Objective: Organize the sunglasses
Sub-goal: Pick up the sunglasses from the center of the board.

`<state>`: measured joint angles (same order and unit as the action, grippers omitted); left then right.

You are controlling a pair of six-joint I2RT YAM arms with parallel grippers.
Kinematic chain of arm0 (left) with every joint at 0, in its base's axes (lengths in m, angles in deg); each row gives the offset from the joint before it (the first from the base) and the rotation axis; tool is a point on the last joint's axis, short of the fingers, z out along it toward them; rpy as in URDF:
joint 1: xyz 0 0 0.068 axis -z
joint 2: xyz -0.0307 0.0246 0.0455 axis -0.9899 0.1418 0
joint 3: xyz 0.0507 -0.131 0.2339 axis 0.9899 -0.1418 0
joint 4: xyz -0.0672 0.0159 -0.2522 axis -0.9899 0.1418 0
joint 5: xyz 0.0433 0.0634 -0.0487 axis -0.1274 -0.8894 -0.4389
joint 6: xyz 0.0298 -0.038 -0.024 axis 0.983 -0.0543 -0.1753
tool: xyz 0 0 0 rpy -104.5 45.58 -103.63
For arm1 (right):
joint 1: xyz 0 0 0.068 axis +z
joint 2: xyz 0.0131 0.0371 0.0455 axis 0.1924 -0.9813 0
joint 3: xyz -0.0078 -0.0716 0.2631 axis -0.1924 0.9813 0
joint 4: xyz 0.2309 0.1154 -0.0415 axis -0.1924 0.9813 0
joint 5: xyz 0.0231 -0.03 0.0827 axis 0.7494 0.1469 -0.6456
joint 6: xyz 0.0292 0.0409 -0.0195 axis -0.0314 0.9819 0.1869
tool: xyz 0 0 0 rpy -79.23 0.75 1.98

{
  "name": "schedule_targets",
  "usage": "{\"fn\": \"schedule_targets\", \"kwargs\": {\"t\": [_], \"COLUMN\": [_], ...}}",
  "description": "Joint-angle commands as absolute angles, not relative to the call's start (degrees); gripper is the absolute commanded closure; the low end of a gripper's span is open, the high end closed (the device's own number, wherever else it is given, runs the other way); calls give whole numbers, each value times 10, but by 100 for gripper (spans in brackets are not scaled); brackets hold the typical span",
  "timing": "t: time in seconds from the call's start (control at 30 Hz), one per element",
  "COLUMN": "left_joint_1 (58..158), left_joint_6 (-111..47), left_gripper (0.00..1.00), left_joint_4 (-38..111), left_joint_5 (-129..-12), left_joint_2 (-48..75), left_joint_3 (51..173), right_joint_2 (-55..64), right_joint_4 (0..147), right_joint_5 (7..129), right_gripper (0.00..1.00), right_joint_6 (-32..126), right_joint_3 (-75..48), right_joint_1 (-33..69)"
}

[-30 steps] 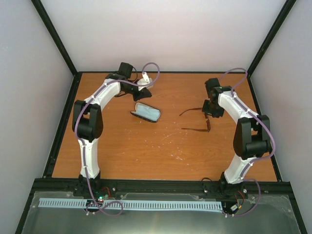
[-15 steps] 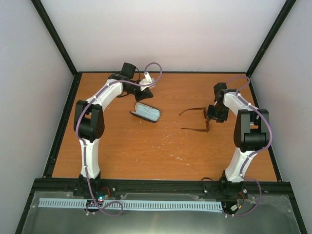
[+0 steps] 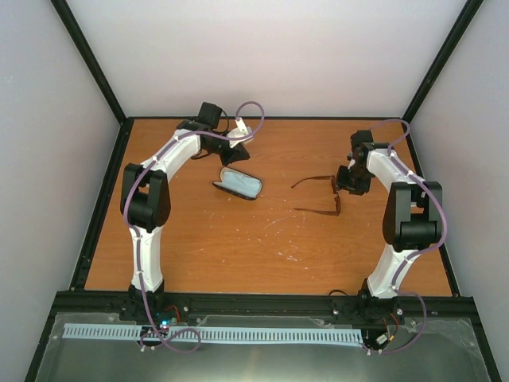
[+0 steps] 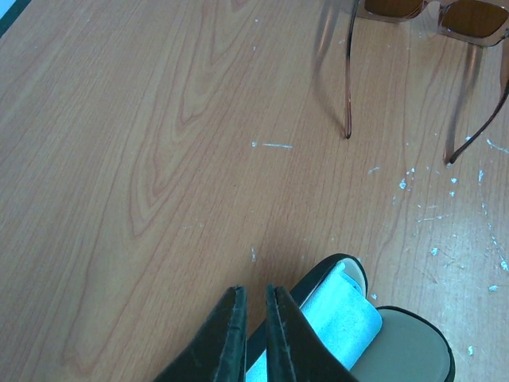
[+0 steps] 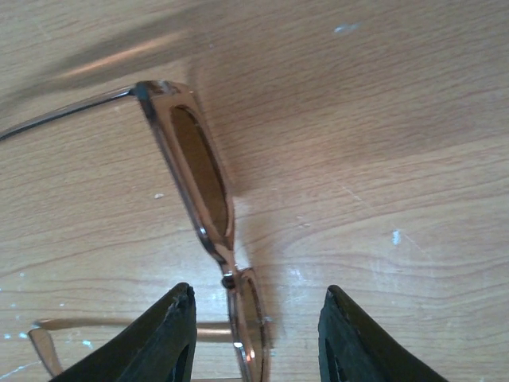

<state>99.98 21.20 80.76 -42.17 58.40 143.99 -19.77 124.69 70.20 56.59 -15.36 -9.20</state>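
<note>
The sunglasses [image 3: 322, 195], with reddish-brown lenses and thin brown temple arms spread toward the left, rest on the wooden table right of centre. My right gripper [image 3: 347, 182] hangs over their front. In the right wrist view it [image 5: 258, 301] stands open, and the sunglasses' [image 5: 195, 171] bridge lies between the fingers [image 5: 171, 338], touching neither. My left gripper [image 3: 238, 151] hovers just behind the case. In the left wrist view it [image 4: 254, 301] is shut with only a thin slit and nothing in it. The sunglasses [image 4: 429, 12] show at that view's top edge.
A black oblong glasses case [image 3: 237, 184] lies open left of centre with a pale blue cloth [image 4: 342, 318] inside it, its light lining [image 4: 413, 350] showing. Black frame rails [image 3: 102, 199] run along the table's sides, and white walls stand behind.
The right gripper's jaws have spread wider around the sunglasses' front, and the right arm has swung a little toward the right. The sunglasses and the left arm have barely moved.
</note>
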Motion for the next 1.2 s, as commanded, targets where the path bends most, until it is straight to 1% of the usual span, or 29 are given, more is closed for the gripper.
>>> {"fn": "schedule_targets", "kwargs": {"t": [0.0,0.5,0.73,0.9,1.1,1.17], "left_joint_1": [1003,1003,1003,1003,1003,1004], "left_joint_6": [204,215,216,217,217,217], "left_gripper": [89,89,89,89,89,89], "left_joint_4": [802,805,805,804,802,801], "left_joint_5": [-418,-419,-423,-424,-421,-417], "left_joint_2": [595,591,589,585,583,583], "left_joint_3": [1466,1464,1462,1456,1456,1458], "right_joint_2": [-195,-240,-256,-270,-271,-266], "right_joint_4": [1242,1231,1225,1225,1228,1231], "right_joint_5": [652,634,639,637,642,644], "right_gripper": [59,60,72,74,96,97], "right_joint_6": [558,544,542,537,534,533], "right_joint_3": [-165,-162,-163,-167,-172,-177], "right_joint_1": [-91,-91,-91,-91,-91,-90]}}
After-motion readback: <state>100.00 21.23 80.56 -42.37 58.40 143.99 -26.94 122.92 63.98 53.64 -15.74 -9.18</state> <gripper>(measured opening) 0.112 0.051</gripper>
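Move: The bridge of the sunglasses lies about 2 cm left of the right hand and 4 cm below, level with it fore and aft, with the temples running off to the left. The open glasses case lies some 34 cm left of the right hand, about 4 cm farther out. From the idle left hand the bridge is roughly 28 cm to the right, 8 cm back and 12 cm lower. The right hand shifts left about 2 cm, sinks about 4 cm and closes, pinching the sunglasses' bridge. ##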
